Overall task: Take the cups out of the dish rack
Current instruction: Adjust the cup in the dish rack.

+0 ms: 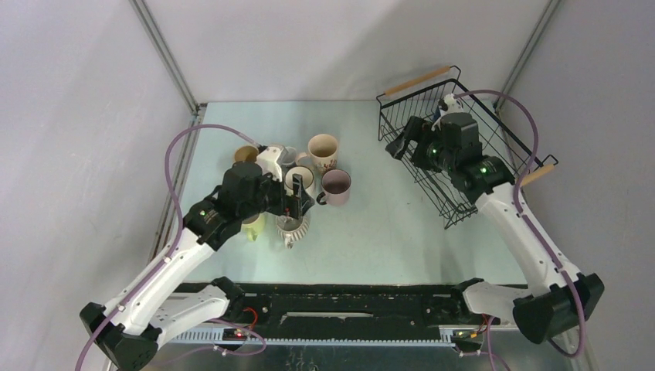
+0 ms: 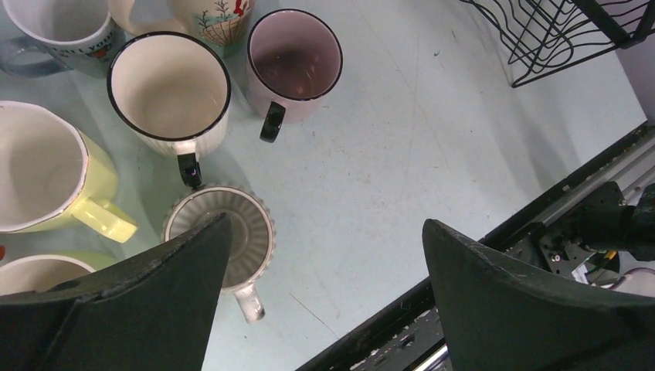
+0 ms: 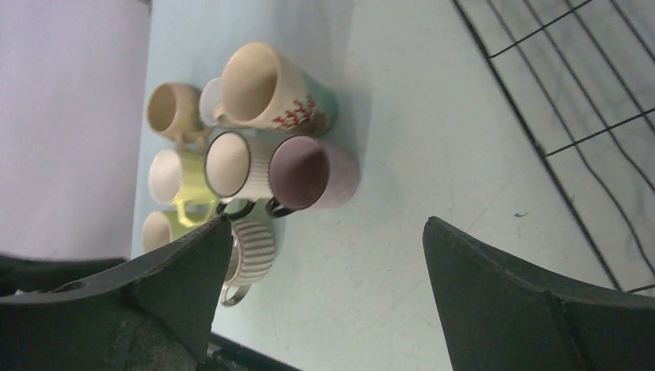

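Several cups stand bunched on the table's left half: a tan cup [image 1: 246, 153], a floral cup [image 1: 323, 151], a cream black-rimmed cup [image 1: 300, 180], a mauve cup [image 1: 336, 185], a yellow-green cup [image 2: 39, 166] and a ribbed cup [image 1: 293, 226]. My left gripper [image 2: 326, 224] hangs open just above the ribbed cup [image 2: 251, 232], holding nothing. The black wire dish rack [image 1: 456, 202] sits tilted at the right. My right gripper [image 1: 398, 147] is open and empty at the rack's left side. The right arm hides much of the rack's inside.
The rack's wooden handles [image 1: 417, 79] stick out at its far and near right ends. A black rail [image 1: 347, 305] runs along the table's near edge. Grey walls and metal posts close in the table on three sides.
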You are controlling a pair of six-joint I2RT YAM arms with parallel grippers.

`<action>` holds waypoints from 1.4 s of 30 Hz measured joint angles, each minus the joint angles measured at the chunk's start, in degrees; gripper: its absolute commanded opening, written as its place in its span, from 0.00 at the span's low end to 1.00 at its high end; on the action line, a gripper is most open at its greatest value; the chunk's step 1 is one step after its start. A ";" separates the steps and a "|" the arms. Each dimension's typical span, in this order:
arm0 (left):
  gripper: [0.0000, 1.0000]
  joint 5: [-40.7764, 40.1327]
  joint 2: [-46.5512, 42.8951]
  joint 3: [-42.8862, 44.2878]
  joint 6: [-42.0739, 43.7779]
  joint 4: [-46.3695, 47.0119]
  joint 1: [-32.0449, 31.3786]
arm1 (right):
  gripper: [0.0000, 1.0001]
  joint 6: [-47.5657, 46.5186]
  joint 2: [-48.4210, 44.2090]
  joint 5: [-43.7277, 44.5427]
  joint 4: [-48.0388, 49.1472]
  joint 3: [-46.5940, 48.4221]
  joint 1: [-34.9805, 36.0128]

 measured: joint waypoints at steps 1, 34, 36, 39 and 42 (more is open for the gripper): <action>1.00 0.00 0.00 0.09 0.61 -0.04 0.02 | 1.00 0.00 0.90 0.15 -0.02 0.31 -0.85; 1.00 -1.25 -4.74 -0.24 3.48 2.23 0.63 | 0.97 3.37 45.40 13.60 3.50 33.51 -21.38; 1.00 -1.20 -4.55 -0.24 3.48 2.25 0.63 | 0.97 4.31 48.02 14.47 3.80 35.63 -22.32; 1.00 -1.11 -3.96 -0.24 3.48 2.27 0.63 | 0.97 4.98 51.43 15.10 4.07 38.88 -23.56; 1.00 -0.74 -3.02 -0.24 3.48 2.27 0.63 | 0.97 5.27 54.90 15.28 4.17 42.91 -24.92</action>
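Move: The blue cup in the far part of the dish rack lies roughly 30 cm ahead of the right hand, 18 cm to its right and 20 cm below. The rack's far wooden handle stands some 10 cm to the left of the cup and 5 cm farther out, at rim height. The rack's middle is about 12 cm nearer than the cup and 5 cm right of it. From the left hand the cup is about 38 cm ahead, 42 cm right and 15 cm lower. Towards the blue cup at the far end of the rack, the right hand sweeps over the rack with its fingers staying wide open: some 27 cm forward and 20 cm right, sinking about 10 cm, mostly in the second half, while the wrist swings around 40 degrees clockwise. It touches nothing yet. The empty left hand lifts about 3 cm above the unloaded cups, tips up slightly and starts to settle back. ##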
